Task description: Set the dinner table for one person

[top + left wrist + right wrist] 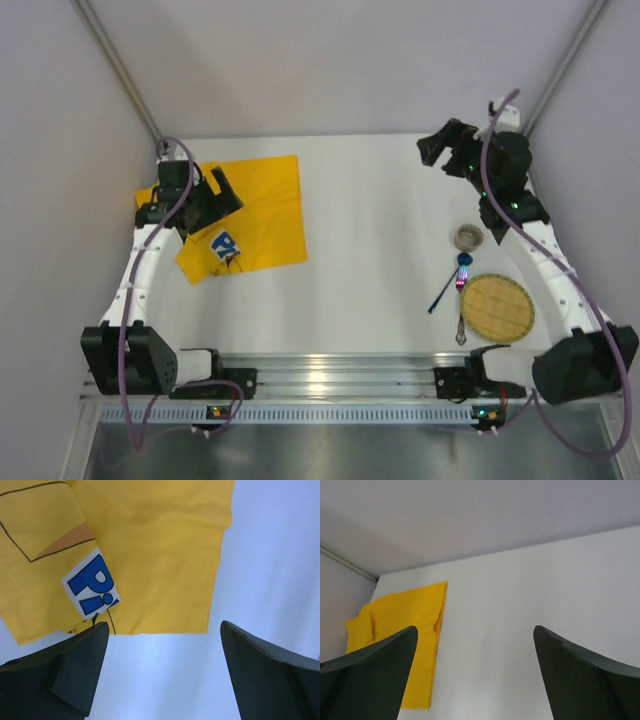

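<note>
The white dinner table (370, 220) has a silver rail (330, 375) along its near edge. A yellow cartoon-printed cloth (262, 215) lies crumpled at the left, one corner folded to show a blue-lettered patch (226, 244). My left gripper (225, 192) hovers over the cloth, open and empty. In the left wrist view the gripper (164, 627) sits just off the edge of the cloth (150, 545). My right gripper (432, 150) is open and empty, raised at the far right. In its wrist view the gripper (475, 630) faces the distant cloth (405, 625).
At the right lie a round woven yellow plate (497, 305), a small brownish bowl (468, 237), a blue-handled utensil (447, 285) and a silver utensil (461, 318). Grey walls close in the back and sides.
</note>
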Motion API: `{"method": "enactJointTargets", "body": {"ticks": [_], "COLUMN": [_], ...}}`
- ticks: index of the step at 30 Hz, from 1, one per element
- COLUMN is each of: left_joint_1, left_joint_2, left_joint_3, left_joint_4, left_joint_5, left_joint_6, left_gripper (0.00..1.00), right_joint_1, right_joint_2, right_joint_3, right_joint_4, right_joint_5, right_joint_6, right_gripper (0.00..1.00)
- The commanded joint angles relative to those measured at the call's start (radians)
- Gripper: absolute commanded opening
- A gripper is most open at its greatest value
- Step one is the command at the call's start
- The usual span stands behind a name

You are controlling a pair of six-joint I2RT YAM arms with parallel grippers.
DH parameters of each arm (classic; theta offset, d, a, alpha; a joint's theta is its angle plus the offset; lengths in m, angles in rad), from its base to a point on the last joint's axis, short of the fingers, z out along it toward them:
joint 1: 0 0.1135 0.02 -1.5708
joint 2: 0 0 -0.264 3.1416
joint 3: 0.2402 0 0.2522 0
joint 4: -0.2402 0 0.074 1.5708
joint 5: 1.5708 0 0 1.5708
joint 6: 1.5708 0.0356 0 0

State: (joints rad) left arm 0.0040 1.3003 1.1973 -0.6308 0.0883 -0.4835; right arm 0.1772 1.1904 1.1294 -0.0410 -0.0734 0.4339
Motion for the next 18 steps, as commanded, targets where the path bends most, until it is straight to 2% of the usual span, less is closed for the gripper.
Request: {"method": "enactJointTargets", "body": {"ticks": [1, 4, 8, 12, 18], "left_joint_1": [-0.001, -0.001, -0.001, -0.001, 0.001], "left_joint_2": [-0.073, -0.136, -0.197, -0.278, -0.363], "left_joint_3": [-0.025, -0.071, -0.120, -0.150, -0.127], "left_joint_4": [-0.082, -0.104, -0.159, -0.207, -0.329], "left_joint_5": [-0.016, -0.056, -0.018, 0.010, -0.070], "left_joint_6": [0.023, 0.003, -0.020, -0.049, -0.026], "left_gripper": [0.98, 0.98, 0.98, 0.98, 0.98], "right_joint_1": [0.132, 0.229, 0.287, 0.373, 0.467], "right_joint_2": [0.289, 0.438, 0.613, 0.826, 1.018], "right_joint_3": [0.200, 0.299, 0.403, 0.535, 0.664], "right_joint_4": [-0.406, -0.454, -0.376, -0.366, -0.312], "right_joint_5": [-0.132, -0.137, -0.311, -0.391, -0.457], "right_joint_6": [0.092, 0.100, 0.221, 0.255, 0.353], "right_gripper": [1.00, 1.00, 1.00, 1.00, 1.00]}}
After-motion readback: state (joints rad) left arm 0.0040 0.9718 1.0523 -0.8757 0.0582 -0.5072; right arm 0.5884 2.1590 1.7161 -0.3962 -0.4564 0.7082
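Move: The yellow cloth's near right corner lies about 29 cm to the right hand's left, 7 cm back and 33 cm down. The P patch on its fold is some 22 cm left of that corner and 6 cm farther out. The cup stands about 14 cm right of the right hand and 2 cm ahead; the blue spoon lies 7 cm right and 13 cm back. From the left hand, that corner is roughly 15 cm right, 3 cm back and 20 cm down. Towards the yellow cloth's near right corner, the right hand sweeps fast, about 28 cm left and 24 cm down, the drop easing out near the end while it keeps going left; its nearly level, wide-open fingers tip steeply down and turn counter-clockwise. The left hand, also open, draws straight back some 10 cm, past the cloth's near edge. No touch is seen. ##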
